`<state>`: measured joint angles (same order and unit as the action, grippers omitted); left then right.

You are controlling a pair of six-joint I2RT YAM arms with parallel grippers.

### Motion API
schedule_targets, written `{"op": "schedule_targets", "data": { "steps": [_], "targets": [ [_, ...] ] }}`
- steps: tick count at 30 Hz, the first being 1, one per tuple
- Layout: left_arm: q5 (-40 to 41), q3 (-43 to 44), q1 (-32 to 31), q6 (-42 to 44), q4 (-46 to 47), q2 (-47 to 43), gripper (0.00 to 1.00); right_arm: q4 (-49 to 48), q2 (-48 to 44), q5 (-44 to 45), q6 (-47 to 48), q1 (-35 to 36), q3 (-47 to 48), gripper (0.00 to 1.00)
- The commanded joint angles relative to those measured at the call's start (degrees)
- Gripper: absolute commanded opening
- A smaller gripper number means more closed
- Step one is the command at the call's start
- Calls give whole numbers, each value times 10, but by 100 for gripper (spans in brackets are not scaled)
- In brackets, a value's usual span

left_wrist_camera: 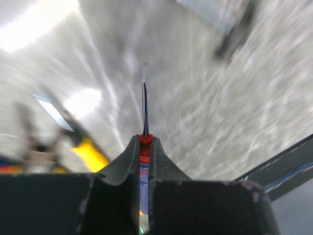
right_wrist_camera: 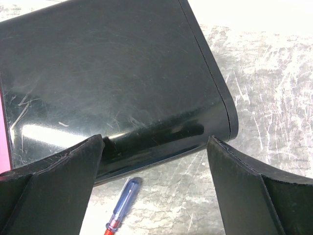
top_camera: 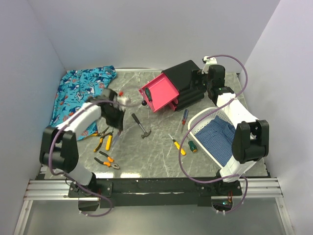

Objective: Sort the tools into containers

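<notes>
My left gripper (left_wrist_camera: 144, 140) is shut on a red-blue screwdriver (left_wrist_camera: 144, 149) whose steel shaft points away over the blurred table. In the top view this gripper (top_camera: 114, 116) hangs over the table's left side, above pliers (top_camera: 102, 139) with orange-yellow handles. My right gripper (right_wrist_camera: 155, 161) stands open over the edge of the black cabinet (right_wrist_camera: 112, 73), nothing between its fingers; a second red-blue screwdriver (right_wrist_camera: 122, 205) lies below it. One pink drawer (top_camera: 161, 90) is pulled out of the cabinet (top_camera: 188, 78). The hammer (top_camera: 141, 125), a yellow screwdriver (top_camera: 178, 146) and a green one (top_camera: 192, 146) lie mid-table.
A white basket (top_camera: 198, 125) holding blue checked cloth sits at the right, under the right arm. The shark-patterned cloth (top_camera: 78, 93) lies at the back left. A second pair of pliers (top_camera: 107, 161) lies near the front left edge.
</notes>
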<state>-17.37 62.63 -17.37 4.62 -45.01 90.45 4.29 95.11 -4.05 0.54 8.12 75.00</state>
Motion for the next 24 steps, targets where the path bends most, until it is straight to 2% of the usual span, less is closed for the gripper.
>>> {"op": "schedule_targets", "data": {
  "steps": [1, 3, 4, 5, 6, 8, 10, 13, 15, 19, 24],
  "targets": [
    [-140, 117, 40, 45, 20, -67, 1, 71, 22, 9, 20, 8, -6, 94],
    [-172, 146, 42, 22, 70, -65, 1, 70, 18, 10, 22, 8, -10, 94],
    [-194, 171, 42, -13, 139, -58, 1, 71, 17, 10, 22, 8, -14, 94],
    [-222, 184, 42, -36, 170, -50, 1, 73, 16, 9, 23, 8, -16, 94],
    [-239, 197, 42, -90, 204, -21, 1, 73, 14, 9, 23, 8, -17, 94],
    [-265, 257, 38, -130, 250, 49, 1, 74, 10, 10, 25, 8, -23, 94],
    [-277, 315, 34, -199, 292, 93, 1, 74, 6, 11, 26, 8, -28, 94],
    [-292, 331, 24, -310, 392, 141, 1, 76, -2, 11, 27, 8, -35, 94],
    [-283, 347, 11, -375, 422, 176, 1, 76, -5, 12, 28, 8, -39, 94],
    [-226, 376, -14, -395, 432, 218, 1, 72, -15, 10, 29, 8, -44, 94],
    [-214, 391, -40, -407, 439, 260, 1, 70, -26, 13, 33, 8, -55, 94]
  ]
}}
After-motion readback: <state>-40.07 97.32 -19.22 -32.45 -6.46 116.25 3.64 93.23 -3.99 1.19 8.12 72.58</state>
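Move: My left hand already grips the blue-handled screwdriver; the open pink drawer it is bound for lies about 19 cm ahead, 19 cm to the right and some 7 cm higher. The green screwdriver is inside that drawer, 5 cm left of its middle and 2 cm nearer me. The hammer lies about 4 cm ahead and 9 cm right, down on the table. From my right hand, the drawer is about 18 cm left, 4 cm back and 7 cm lower. I swing the blue-handled screwdriver quickly with my left hand, forward and up by about 20 cm each way and some 17 cm to the right, to bring it over the open drawer. Partway I start sinking again, by about 7 cm. I roll the wrist some 45 degrees so the fingers go from pointing down to pointing mostly right, and keep them shut on the screwdriver. ##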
